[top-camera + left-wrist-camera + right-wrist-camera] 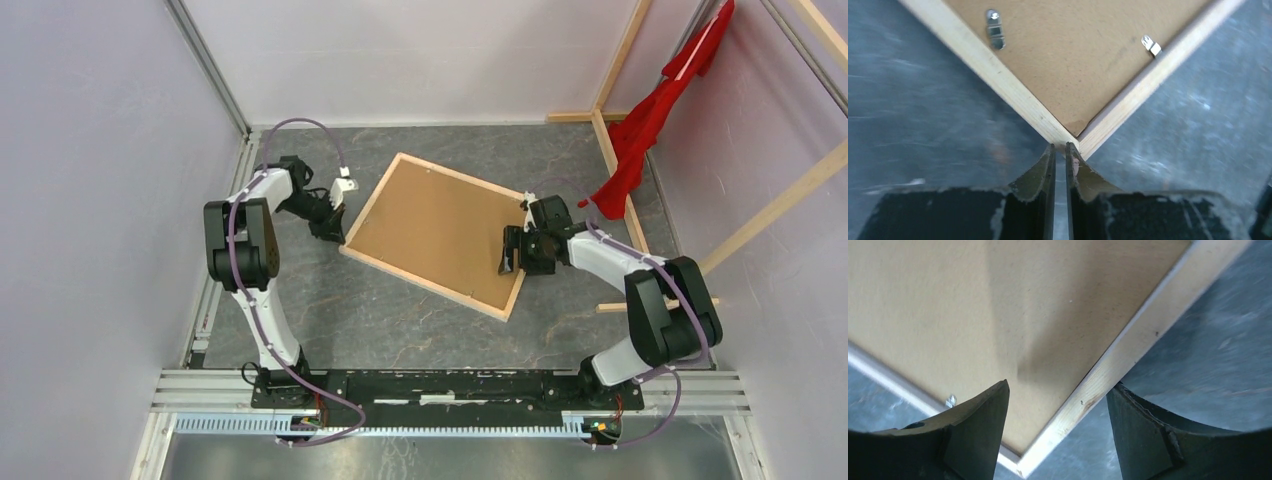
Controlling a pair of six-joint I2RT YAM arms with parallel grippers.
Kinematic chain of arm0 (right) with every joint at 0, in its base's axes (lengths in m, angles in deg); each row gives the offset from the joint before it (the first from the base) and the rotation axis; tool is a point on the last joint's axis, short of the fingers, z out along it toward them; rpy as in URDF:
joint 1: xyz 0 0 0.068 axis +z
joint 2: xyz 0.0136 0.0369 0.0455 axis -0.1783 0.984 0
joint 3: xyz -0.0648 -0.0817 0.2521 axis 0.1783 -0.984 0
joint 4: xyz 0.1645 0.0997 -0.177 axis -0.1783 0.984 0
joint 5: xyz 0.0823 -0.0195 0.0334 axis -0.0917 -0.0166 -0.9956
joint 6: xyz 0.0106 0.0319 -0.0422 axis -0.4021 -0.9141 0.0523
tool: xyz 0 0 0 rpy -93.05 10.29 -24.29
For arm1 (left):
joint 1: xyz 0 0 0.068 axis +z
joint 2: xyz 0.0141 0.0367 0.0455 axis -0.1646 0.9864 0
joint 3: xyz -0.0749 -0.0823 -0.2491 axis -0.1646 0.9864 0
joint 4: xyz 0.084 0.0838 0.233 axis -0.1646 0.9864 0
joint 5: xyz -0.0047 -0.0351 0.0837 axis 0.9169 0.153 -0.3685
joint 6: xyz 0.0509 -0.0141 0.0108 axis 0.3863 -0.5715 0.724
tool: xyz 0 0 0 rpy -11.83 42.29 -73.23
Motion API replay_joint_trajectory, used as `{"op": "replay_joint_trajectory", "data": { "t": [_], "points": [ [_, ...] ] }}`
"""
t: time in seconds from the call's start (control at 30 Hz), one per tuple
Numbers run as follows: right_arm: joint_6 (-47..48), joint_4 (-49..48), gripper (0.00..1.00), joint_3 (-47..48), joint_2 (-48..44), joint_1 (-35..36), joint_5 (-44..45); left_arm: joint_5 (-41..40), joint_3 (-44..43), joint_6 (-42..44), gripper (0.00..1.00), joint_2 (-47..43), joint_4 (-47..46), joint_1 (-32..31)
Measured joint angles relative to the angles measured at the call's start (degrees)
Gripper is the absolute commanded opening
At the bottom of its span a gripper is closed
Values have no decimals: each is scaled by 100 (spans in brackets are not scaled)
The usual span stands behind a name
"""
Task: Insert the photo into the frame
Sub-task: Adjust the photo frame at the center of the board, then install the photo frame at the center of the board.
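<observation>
The frame (423, 283) lies face down on the dark table, its bare wood back up. The brown backing board (440, 230) sits inside it. The photo is hidden from view. My left gripper (335, 232) is shut and empty, with its tips at the frame's left corner. In the left wrist view the tips (1060, 146) touch the corner where the wood borders (998, 75) meet. My right gripper (520, 262) is open over the frame's right border. In the right wrist view it (1060, 385) has one finger above the board (973, 305) and one outside the wood border (1148, 330).
Several metal clips (994, 30) (1151, 46) sit on the frame's back edges. A red cloth (660, 110) hangs at the back right over bare wooden beams (615, 150). White walls enclose the table, and a metal rail (450, 385) runs along the near edge.
</observation>
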Motion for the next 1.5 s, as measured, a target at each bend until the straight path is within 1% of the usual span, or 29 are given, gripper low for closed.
{"op": "replay_joint_trajectory", "data": {
  "t": [0.07, 0.2, 0.27, 0.33, 0.4, 0.5, 0.6, 0.67, 0.83, 1.0, 1.23, 1.33, 1.43, 1.47, 1.5],
  "points": [
    [85, -79, 75, 120, 109, -48, 278, -7, 160, 262, 17, -87, 376, 4],
    [214, -122, 68, 431, 201, -103, 824, -20, 533, 822, 18, -107, 1502, -20],
    [229, -160, 64, 586, 199, -101, 933, -94, 660, 946, 19, -72, 1893, -39],
    [181, -341, 58, 693, 127, -81, 896, -33, 640, 933, 19, -31, 2059, -9],
    [81, -601, 55, 710, -31, 4, 817, 111, 457, 717, 20, 55, 2063, 52],
    [-173, -1038, 51, 708, -280, 247, 684, 420, 33, 234, 22, 278, 1823, 192],
    [-452, -1506, 48, 708, -308, 684, 551, 686, -81, -168, 21, 391, 1545, 315],
    [-654, -1770, 47, 721, -201, 1062, 479, 699, -24, -413, 20, 407, 1360, 352],
    [-1226, -2496, 45, 973, 560, 2002, 229, 782, 232, -868, 18, 393, 1012, 387],
    [-1757, -3058, 43, 1543, 1484, 2629, 114, 896, 302, -1102, 16, 393, 929, 450],
    [-2138, -3532, 39, 2417, 2474, 3163, 120, 879, 308, -1300, 13, 393, 896, 450],
    [-2240, -3644, 34, 2684, 2846, 3311, 127, 887, 328, -1368, 12, 393, 870, 463],
    [-2315, -3705, 28, 2855, 3147, 3388, 131, 898, 337, -1423, 12, 393, 859, 472],
    [-2330, -3720, 28, 2885, 3222, 3399, 136, 898, 337, -1436, 12, 393, 857, 472],
    [-2345, -3727, 30, 2907, 3285, 3410, 144, 896, 337, -1467, 12, 393, 852, 472]
  ]
}}
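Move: At the left hand's fingertips sits the photo frame's left corner, about 1 cm back and 1 cm right; its far corner lies some 21 cm ahead and 14 cm right. The right hand's open fingers straddle the short right side, its middle about 1 cm ahead and 2 cm right; the near corner is 12 cm back and 3 cm left, the left corner 42 cm left and 6 cm ahead. All lie 1-2 cm below the hands. Dragging the left corner back about 11 cm, the left hand then reverses some 5 cm forward along the left side, wrist tilting, and stays against its outer edge. The right hand carries on pushing the right side forward a few centimetres, then lifts away and swings some 35 cm left over the board, narrowing its fingers and lowering part-way above the left end. ##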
